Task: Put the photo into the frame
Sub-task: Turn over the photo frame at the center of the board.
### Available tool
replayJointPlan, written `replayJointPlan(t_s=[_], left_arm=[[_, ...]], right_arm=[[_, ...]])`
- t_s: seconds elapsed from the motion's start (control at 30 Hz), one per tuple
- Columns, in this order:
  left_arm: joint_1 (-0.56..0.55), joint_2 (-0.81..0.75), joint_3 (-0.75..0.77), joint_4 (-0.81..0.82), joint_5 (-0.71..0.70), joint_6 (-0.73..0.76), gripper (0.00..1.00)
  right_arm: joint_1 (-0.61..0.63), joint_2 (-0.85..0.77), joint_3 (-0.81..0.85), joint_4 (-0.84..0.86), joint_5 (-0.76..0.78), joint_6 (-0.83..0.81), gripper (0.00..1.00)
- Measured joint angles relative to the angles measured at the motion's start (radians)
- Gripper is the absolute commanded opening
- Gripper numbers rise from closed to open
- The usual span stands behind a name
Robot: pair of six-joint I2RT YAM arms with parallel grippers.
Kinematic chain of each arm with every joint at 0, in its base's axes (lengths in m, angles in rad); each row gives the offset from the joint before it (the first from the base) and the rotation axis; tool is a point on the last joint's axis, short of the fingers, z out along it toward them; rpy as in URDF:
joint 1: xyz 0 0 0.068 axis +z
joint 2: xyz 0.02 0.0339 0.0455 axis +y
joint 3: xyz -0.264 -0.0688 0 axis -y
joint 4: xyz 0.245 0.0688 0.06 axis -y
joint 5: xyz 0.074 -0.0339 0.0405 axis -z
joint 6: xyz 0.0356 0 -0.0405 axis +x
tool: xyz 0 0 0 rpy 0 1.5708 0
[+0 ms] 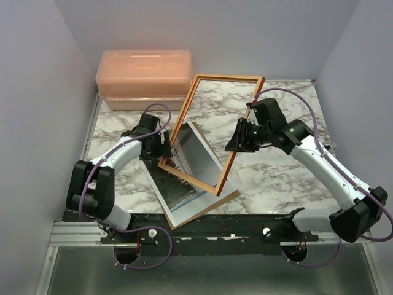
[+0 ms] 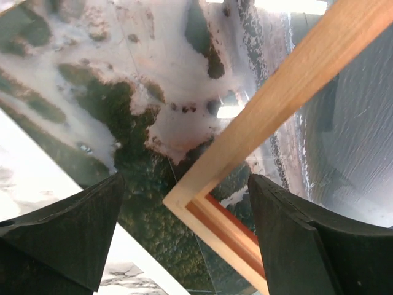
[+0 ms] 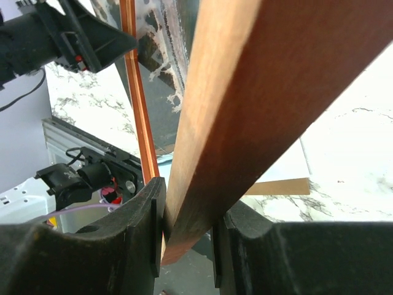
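Observation:
The frame [image 1: 228,77] stands tilted on edge over the middle of the table, red-orange with a paler wood back [image 2: 288,74]. My right gripper [image 1: 236,140] is shut on its right bar [image 3: 245,92], the bar squeezed between both pads [image 3: 187,196]. My left gripper [image 1: 164,150] is open at the frame's lower left corner, one finger [image 2: 73,227] on each side without touching it [image 2: 185,179]. The photo [image 1: 178,190] lies flat below, dark with a white edge [image 2: 147,227]. A shiny clear sheet [image 1: 196,153] rests over it behind the frame.
A brown backing board [image 1: 215,206] lies under the photo, its corner sticking out toward the near edge [image 3: 279,186]. A translucent orange box [image 1: 144,77] stands at the back left. Grey walls close in on the left, right and back of the marble table [image 1: 276,172].

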Motion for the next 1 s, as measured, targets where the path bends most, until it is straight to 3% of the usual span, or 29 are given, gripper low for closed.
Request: replayJointPlan(t_s=[0.13, 0.2, 0.4, 0.5, 0.67, 0.83, 1.0], left_arm=[[0.008, 0.063, 0.014, 0.043, 0.049, 0.017, 0.66], [0.008, 0.087, 0.018, 0.069, 0.072, 0.023, 0.53], [0.003, 0.08, 0.0, 0.123, 0.153, 0.036, 0.16], [0.002, 0.048, -0.035, 0.142, 0.186, 0.059, 0.03], [-0.008, -0.012, -0.096, 0.166, 0.219, 0.021, 0.0], [-0.045, -0.073, -0.152, 0.164, 0.24, -0.051, 0.0], [-0.096, -0.128, -0.214, 0.164, 0.234, -0.134, 0.0]], right_arm=[[-0.002, 0.0, 0.017, -0.023, -0.009, -0.013, 0.04], [-0.003, 0.0, 0.024, -0.034, -0.012, -0.02, 0.05], [-0.003, -0.004, 0.027, -0.041, -0.01, -0.02, 0.17], [-0.005, -0.015, 0.027, -0.052, 0.0, -0.016, 0.25], [-0.002, -0.057, 0.017, -0.028, 0.006, 0.023, 0.41], [-0.003, -0.135, -0.067, 0.106, 0.072, 0.088, 0.58], [-0.003, -0.19, -0.136, 0.181, 0.108, 0.153, 0.66]])
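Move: The left hand is open just beside the raised frame's left rail: the spot to pinch lies about 3 cm right, 1 cm ahead and 1 cm below, with the frame's near-left corner about 3 cm back, 1 cm right and 2 cm below the hand. The board with the photo is centred roughly 7 cm back, 11 cm right and 8 cm below. From the right hand, already pinching the high right rail, that left-rail spot is some 22 cm left, 2 cm ahead and 16 cm lower. The left fingers close on the frame's left rail just above its near corner after edging about 3 cm right and slightly forward and down, then, keeping the pinch, carry it some 7 cm back and 3 cm farther right while rolling about 15 degrees, left side down. The right hand holds its rail nearly still at first, then opens around it, rising about 3 cm and tilting its fingers up and clockwise. ##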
